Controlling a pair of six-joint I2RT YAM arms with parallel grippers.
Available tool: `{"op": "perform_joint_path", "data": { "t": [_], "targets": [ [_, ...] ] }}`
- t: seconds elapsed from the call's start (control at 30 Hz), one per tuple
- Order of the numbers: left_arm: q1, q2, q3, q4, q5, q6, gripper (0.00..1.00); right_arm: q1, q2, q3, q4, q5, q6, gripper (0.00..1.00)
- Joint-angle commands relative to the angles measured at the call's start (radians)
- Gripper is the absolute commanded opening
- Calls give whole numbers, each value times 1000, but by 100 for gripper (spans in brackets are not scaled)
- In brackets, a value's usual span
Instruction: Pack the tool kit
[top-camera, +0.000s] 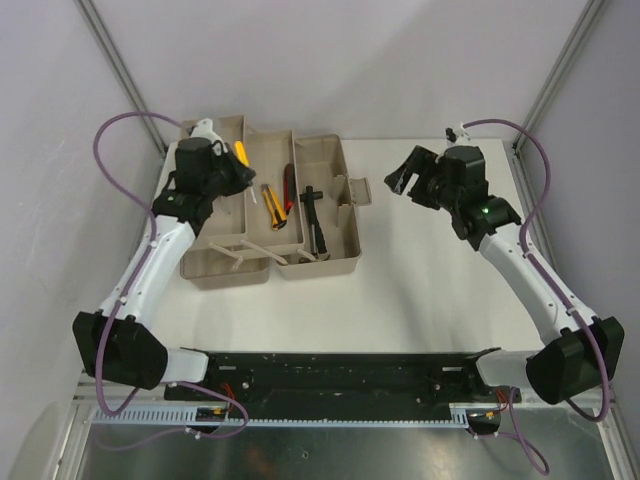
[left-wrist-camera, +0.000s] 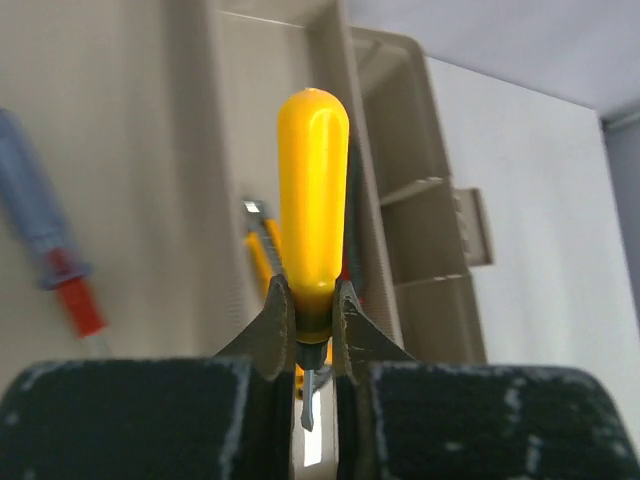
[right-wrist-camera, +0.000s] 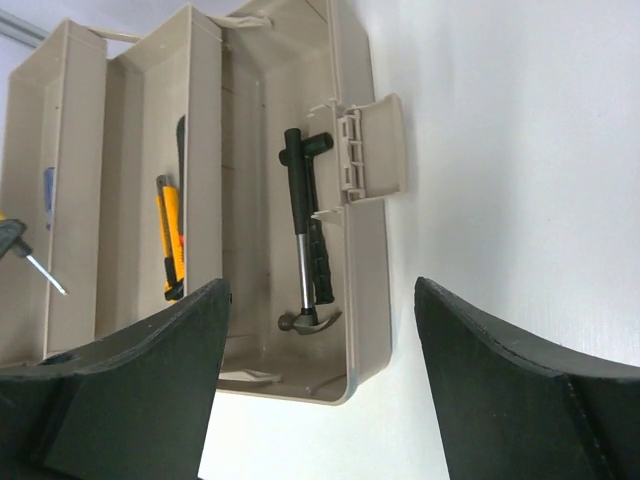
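Observation:
The open beige tool kit (top-camera: 340, 265) sits left of the table's middle with its trays folded out. In it lie a black hammer (top-camera: 315, 215), yellow-handled pliers (top-camera: 272, 205) and a red-handled tool (top-camera: 290, 190). My left gripper (top-camera: 240, 168) hovers over the far left tray, shut on a yellow-handled screwdriver (left-wrist-camera: 313, 200) whose metal tip points back between the fingers. A blue and red screwdriver (left-wrist-camera: 45, 250) lies in the tray below it. My right gripper (top-camera: 405, 178) hangs open and holds nothing, above the table to the right of the box.
The box's latch flap (right-wrist-camera: 375, 145) sticks out on the side facing my right gripper (right-wrist-camera: 320, 390). The hammer (right-wrist-camera: 305, 240) lies along the nearest compartment, by the box wall (right-wrist-camera: 365, 280). White table surface (top-camera: 430, 280) stretches right of the box.

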Motion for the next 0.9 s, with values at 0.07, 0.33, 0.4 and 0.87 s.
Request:
{"op": "perform_joint_path", "data": {
  "t": [0.07, 0.33, 0.4, 0.87],
  "targets": [
    [117, -43, 29, -109, -65, 91, 0, -34, 37, -1, 0, -47, 5, 77],
    [263, -77, 16, -185, -108, 120, 0, -57, 84, -7, -8, -93, 1, 76],
    [274, -79, 21, -188, -72, 102, 0, -60, 95, -7, -3, -102, 0, 75],
    [484, -20, 211, -214, 401, 59, 0, -66, 131, -7, 8, -138, 8, 74]
  ]
}}
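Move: The left hand, still holding the yellow screwdriver, is near the right wall of the tool kit's left tray; that tray's middle lies about 7 cm to its left, level fore and aft and roughly 9 cm below. In that tray the blue screwdriver is some 8 cm left and 8 cm down; the red knife in the middle tray is about 8 cm right and 2 cm back, 10 cm below. From the empty right hand, the left tray is around 38 cm left, level fore and aft and 10 cm lower. The left hand keeps its pinch on the yellow screwdriver and sweeps about 11 cm left over the left tray, swinging some 15 degrees counter-clockwise on the way and bearing against the tray with the gripper or wrist, so that it pushes the tool kit along; it then checks, turns partly back and rises about 3 cm. The right hand, empty and still wide open, sinks about 5 cm on the bare side to the right of the kit and tips down slightly. ##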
